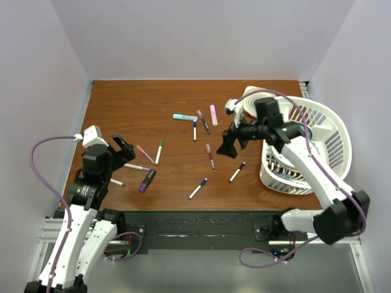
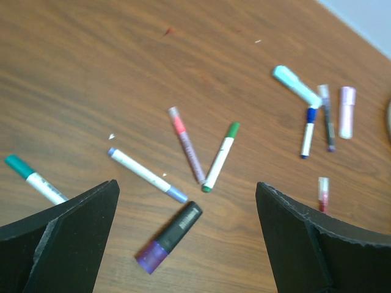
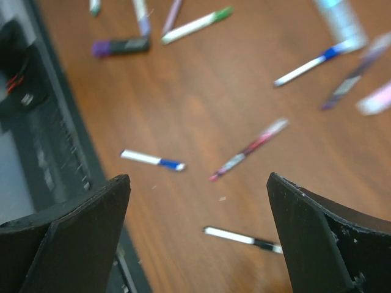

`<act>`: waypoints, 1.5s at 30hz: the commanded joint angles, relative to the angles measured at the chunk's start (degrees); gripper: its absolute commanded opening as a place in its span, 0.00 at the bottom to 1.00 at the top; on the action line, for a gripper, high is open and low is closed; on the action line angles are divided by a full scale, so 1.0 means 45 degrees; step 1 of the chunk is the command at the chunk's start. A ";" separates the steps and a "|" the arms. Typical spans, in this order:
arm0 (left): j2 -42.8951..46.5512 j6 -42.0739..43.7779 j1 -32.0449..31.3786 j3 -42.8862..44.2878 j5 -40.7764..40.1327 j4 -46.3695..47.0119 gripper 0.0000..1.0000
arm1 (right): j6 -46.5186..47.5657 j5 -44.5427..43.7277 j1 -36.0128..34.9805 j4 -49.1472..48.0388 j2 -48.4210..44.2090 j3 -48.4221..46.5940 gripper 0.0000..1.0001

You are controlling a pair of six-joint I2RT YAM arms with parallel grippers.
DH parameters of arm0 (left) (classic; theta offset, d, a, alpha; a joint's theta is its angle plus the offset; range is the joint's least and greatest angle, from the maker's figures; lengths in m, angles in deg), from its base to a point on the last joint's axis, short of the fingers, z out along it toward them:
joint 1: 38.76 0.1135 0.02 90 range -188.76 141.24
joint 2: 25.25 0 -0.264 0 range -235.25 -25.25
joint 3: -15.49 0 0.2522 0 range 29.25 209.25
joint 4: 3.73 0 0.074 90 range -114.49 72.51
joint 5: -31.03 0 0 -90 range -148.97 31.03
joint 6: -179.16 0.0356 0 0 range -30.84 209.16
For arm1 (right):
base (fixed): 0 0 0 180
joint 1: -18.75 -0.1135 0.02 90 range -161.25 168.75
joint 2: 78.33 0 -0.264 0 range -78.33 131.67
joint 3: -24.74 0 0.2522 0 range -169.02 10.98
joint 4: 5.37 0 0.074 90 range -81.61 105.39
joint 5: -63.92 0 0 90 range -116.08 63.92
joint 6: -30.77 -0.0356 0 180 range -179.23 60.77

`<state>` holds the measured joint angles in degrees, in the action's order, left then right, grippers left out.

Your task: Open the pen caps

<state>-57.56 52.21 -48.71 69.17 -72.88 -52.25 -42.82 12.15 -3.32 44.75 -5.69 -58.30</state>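
Several small marker pens lie scattered on the brown table (image 1: 171,97), all with caps on. In the left wrist view I see a green cap (image 2: 233,129), a teal cap (image 2: 15,163), a lavender cap (image 2: 177,195) and a black highlighter with a purple cap (image 2: 153,256). My left gripper (image 2: 186,184) (image 1: 124,155) hangs open above them and holds nothing. My right gripper (image 3: 198,177) (image 1: 231,141) is open over a red pen (image 3: 250,148), a blue-capped pen (image 3: 171,163) and a black-capped pen (image 3: 266,244).
A white slatted basket (image 1: 330,140) stands at the right edge behind the right arm, with a round beige thing (image 1: 249,101) beside it. A teal highlighter (image 1: 184,117) and a pink one (image 1: 213,115) lie at mid-table. The black mounting rail (image 1: 195,229) borders the near edge.
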 commanded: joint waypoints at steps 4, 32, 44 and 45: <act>-0.1821 -0.2078 0.0025 -0.0004 -0.1926 -0.0515 1.00 | 0.0730 0.1132 -0.0507 -0.0384 0.1064 0.1097 0.99; -0.7818 -0.6847 0.2818 -0.1332 -0.1948 -0.2119 0.47 | 0.0984 0.1092 -0.0507 0.0143 0.0166 0.1430 0.99; -0.9556 -0.6691 0.3130 -0.1332 -0.1577 -0.1435 0.24 | 0.0866 0.1034 -0.0468 0.0104 -0.0029 0.1469 0.99; -0.9634 -0.6672 0.3150 -0.1352 -0.1538 -0.1377 0.23 | 0.0866 0.1034 -0.0449 0.0084 -0.0049 0.1469 0.99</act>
<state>-97.73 23.16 -35.40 63.86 -80.14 -60.30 -39.61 16.50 -5.26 45.01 -3.89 -51.45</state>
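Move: The teal-capped pen lies about 11 cm left of the open left hand, some 3 cm back and 19 cm below it. On the same table top, the blue-ended white pen is roughly 3 cm ahead of the left hand and 2 cm right, and the purple-and-black marker about 4 cm back and 7 cm right. From the right hand, the teal-capped pen is some 57 cm left, 4 cm back and 23 cm lower. The left hand drops about 19 cm to the table, swinging some 6 cm left and then drawing about 5 cm back, while its wrist tips steeply down and turns about 40 degrees counter-clockwise, so that the wide-open fingers narrow to a small gap around the teal-capped pen's white barrel near its uncapped end. The right hand, open and empty over the table, sinks about 7 cm while easing 3 cm back, then creeps up a couple of centimetres. ##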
